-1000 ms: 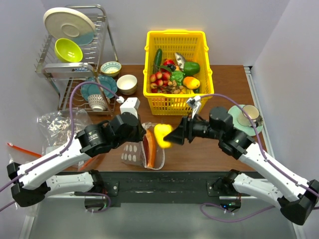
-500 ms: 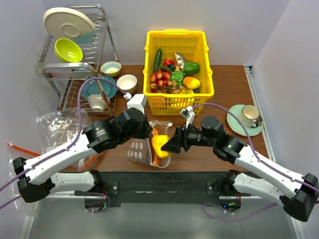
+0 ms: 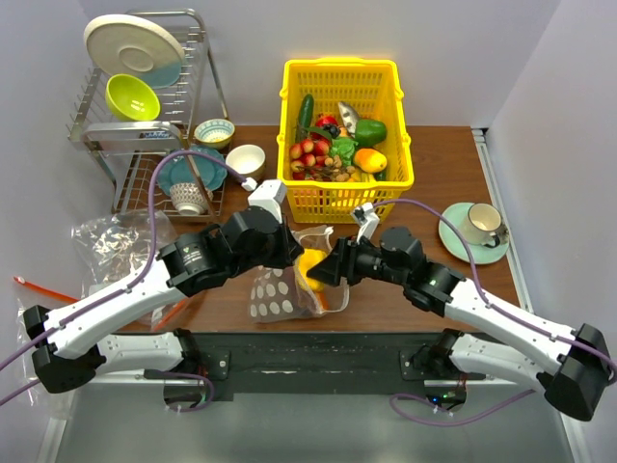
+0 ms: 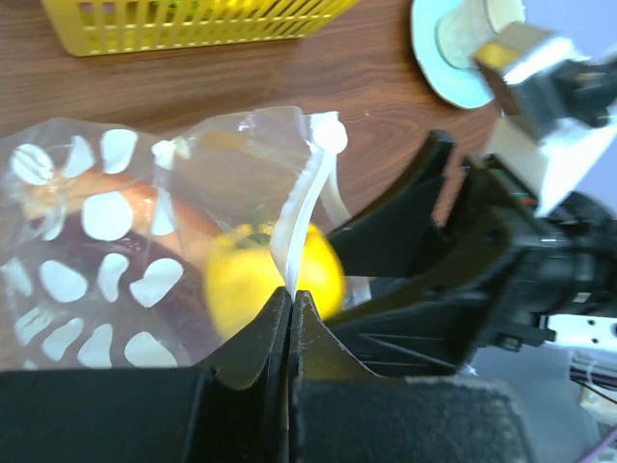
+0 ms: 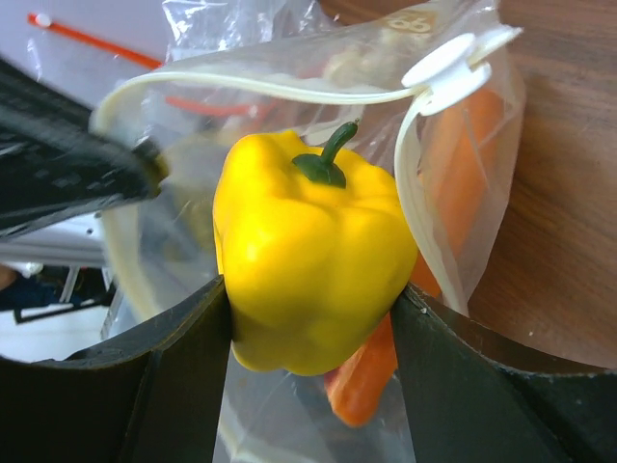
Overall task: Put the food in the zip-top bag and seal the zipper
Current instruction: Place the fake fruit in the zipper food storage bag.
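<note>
The clear dotted zip-top bag (image 3: 280,289) lies near the table's front edge, its mouth held open. My left gripper (image 3: 287,253) is shut on the whitish zipper strip (image 4: 301,217) at the mouth. My right gripper (image 3: 323,270) is shut on a yellow pepper (image 5: 307,262) and holds it in the bag's mouth; the pepper also shows in the top view (image 3: 310,266) and the left wrist view (image 4: 270,280). An orange slice (image 5: 439,260) and a dark brown piece (image 4: 106,280) lie inside the bag. The zipper's white slider (image 5: 445,63) sits at the mouth's corner.
A yellow basket (image 3: 339,198) of toy produce stands just behind the bag. A dish rack (image 3: 145,125) with bowls and plates is at the back left. A cup on a green saucer (image 3: 477,231) is at the right. Spare clear bags (image 3: 106,241) lie at the left.
My right gripper has carried the pepper left and down into the bag's mouth. My left gripper has lifted the bag's mouth edge and shifted right, tilting the bag up.
</note>
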`<state>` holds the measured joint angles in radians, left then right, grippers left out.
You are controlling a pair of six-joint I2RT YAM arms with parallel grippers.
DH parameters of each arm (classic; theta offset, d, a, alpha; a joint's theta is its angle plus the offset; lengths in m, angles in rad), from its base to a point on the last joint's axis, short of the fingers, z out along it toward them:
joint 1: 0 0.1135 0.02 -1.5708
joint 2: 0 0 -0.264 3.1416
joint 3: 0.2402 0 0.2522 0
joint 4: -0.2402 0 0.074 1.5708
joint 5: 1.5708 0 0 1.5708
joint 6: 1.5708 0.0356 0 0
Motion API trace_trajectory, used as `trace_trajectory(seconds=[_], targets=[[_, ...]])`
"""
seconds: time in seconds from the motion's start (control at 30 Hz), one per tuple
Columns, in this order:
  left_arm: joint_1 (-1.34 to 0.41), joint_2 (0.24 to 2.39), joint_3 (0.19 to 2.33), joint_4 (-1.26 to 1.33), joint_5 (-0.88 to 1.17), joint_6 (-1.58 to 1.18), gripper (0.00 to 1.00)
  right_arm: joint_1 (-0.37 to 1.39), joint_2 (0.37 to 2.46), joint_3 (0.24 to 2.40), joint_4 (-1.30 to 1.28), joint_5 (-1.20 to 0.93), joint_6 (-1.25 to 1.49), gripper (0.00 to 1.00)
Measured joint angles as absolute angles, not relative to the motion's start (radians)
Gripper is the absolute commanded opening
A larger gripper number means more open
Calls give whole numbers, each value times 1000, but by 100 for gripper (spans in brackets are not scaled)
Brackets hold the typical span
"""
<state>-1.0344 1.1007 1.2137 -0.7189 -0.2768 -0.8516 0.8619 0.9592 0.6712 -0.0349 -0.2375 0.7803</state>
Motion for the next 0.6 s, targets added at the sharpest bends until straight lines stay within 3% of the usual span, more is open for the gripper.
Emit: trace_trajectory(seconds=[0.2, 0.33, 0.37, 0.6], targets=[[-1034, 1101, 1214, -669, -240, -858, 0, 939, 1041, 662, 19, -161, 805, 52], [-1035, 1101, 1214, -649, -230, -870, 0, 985, 1056, 655, 49, -133, 819, 89], [-1035, 1101, 1213, -646, -229, -872, 0, 992, 1054, 653, 56, -128, 823, 92], [-1035, 1093, 1192, -635, -225, -877, 0, 1003, 978, 652, 27, -87, 821, 89]])
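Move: The right hand already holds the yellow pepper in the bag's mouth. The bag's belly is some 6 cm to its left, 3 cm back and 8 cm lower, and the orange wedge in the bag is about 2 cm left, 1 cm back and 7 cm below the hand. The yellow basket's middle is roughly 25 cm ahead and 6 cm right. From the left hand, pinching the rim, the bag's belly is about 5 cm back, 1 cm left and 9 cm down. The right fingers let go of the yellow pepper inside the bag: the hand pushes about 3 cm left and a good 2 cm down through the mouth, easing slightly back, then spreads its fingers and starts lifting up and to the right again. The left hand keeps its pinch on the rim, shifting about 1.5 cm right and rising slightly. ##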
